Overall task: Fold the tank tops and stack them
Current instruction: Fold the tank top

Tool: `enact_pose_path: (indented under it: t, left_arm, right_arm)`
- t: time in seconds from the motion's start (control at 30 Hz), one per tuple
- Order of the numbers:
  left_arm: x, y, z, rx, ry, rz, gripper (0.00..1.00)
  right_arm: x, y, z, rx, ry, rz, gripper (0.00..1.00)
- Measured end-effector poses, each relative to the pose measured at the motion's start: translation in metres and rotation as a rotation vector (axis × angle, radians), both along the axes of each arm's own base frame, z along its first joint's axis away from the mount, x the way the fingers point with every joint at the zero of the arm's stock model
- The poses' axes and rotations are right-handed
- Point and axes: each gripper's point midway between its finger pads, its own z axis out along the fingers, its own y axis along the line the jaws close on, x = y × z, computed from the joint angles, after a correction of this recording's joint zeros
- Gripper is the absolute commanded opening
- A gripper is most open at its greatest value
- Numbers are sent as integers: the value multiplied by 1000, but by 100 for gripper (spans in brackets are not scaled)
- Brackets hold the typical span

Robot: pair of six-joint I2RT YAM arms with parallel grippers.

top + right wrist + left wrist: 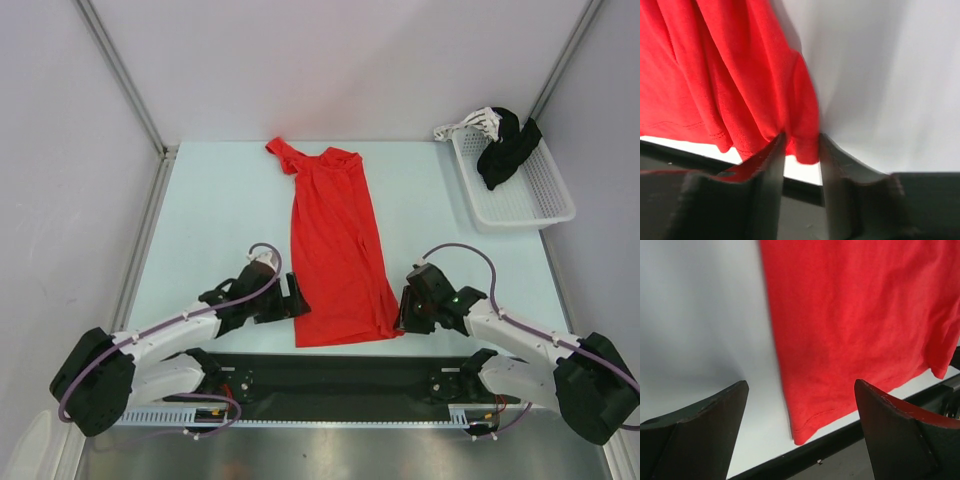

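A bright red tank top point(335, 250) lies lengthwise down the middle of the table, straps at the far end and hem toward me. My left gripper point(295, 297) stands open at the hem's left corner; in the left wrist view that corner of the tank top point(840, 340) lies between the wide-apart fingers of the gripper point(801, 384), touching neither. My right gripper point(403, 310) is at the hem's right corner. In the right wrist view its narrow jaws point(801, 136) are closing on a bunched fold of the red tank top point(730, 75).
A white mesh basket point(520, 215) stands at the far right with a black garment point(505, 150) draped in it and a white piece point(470, 125) over its back rim. A black strip point(330, 375) runs along the table's near edge between the arm bases.
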Motion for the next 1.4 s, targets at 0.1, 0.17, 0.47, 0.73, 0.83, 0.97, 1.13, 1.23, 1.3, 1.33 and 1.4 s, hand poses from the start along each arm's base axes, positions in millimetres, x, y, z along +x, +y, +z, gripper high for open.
enact_pose_path:
  t: [0.1, 0.17, 0.47, 0.73, 0.83, 0.97, 1.13, 1.23, 1.3, 1.33, 1.4]
  left_arm:
    - [-8, -11, 0, -23, 9, -20, 88]
    - [-14, -15, -1, -35, 19, -26, 85]
    - [-58, -29, -5, -74, 104, -74, 69]
    - [-74, -21, -12, -68, 168, -43, 59]
    - [-73, -23, -15, -59, 181, -34, 52]
    - [-69, -30, -20, -53, 192, -27, 29]
    - [-63, -27, -22, -24, 177, -5, 0]
    - [-62, -23, -21, -2, 174, 8, 0]
    - [-65, -18, -20, 15, 178, 8, 0]
    - [-67, -14, -20, 28, 181, 10, 0]
    - [-71, -5, -18, 57, 185, 11, 0]
  right_arm:
    - [-2, 4, -2, 16, 4, 6, 22]
    - [-4, 5, -2, 21, 6, 11, 16]
    - [-9, 9, -1, 26, 9, 33, 0]
    - [-11, 10, 5, 43, -7, 42, 0]
    - [-12, 11, 6, 45, -10, 49, 0]
    - [-16, 11, 6, 43, -8, 63, 0]
    - [-19, 13, 12, 56, -23, 78, 0]
    - [-20, 13, 15, 61, -30, 83, 0]
    - [-22, 12, 17, 58, -29, 88, 0]
    - [-22, 12, 20, 57, -30, 92, 0]
    - [-19, 14, 28, 58, -41, 99, 0]
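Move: The tank top's bottom left corner lies about 7 cm back and 2 cm to the right of the open left gripper, 3 cm below it. The table's near edge runs 2 cm behind that corner, and the bottom right corner is some 23 cm to the left gripper's right, 5 cm back. The right gripper already straddles this right corner, about 1 cm back, 1 cm left and 1 cm below its hand point; the left corner lies 22 cm to its left, 4 cm back. Bring the left gripper back about 7 cm and a little right to the bottom left corner, tipping the fingers some 10 degrees steeper; sink 2 cm and close them fully on the cloth, then ease left 2 cm with the corner pinched. Meanwhile shut the right fingers on the bottom right corner, then lift it about 3 cm, drawing slightly back. ##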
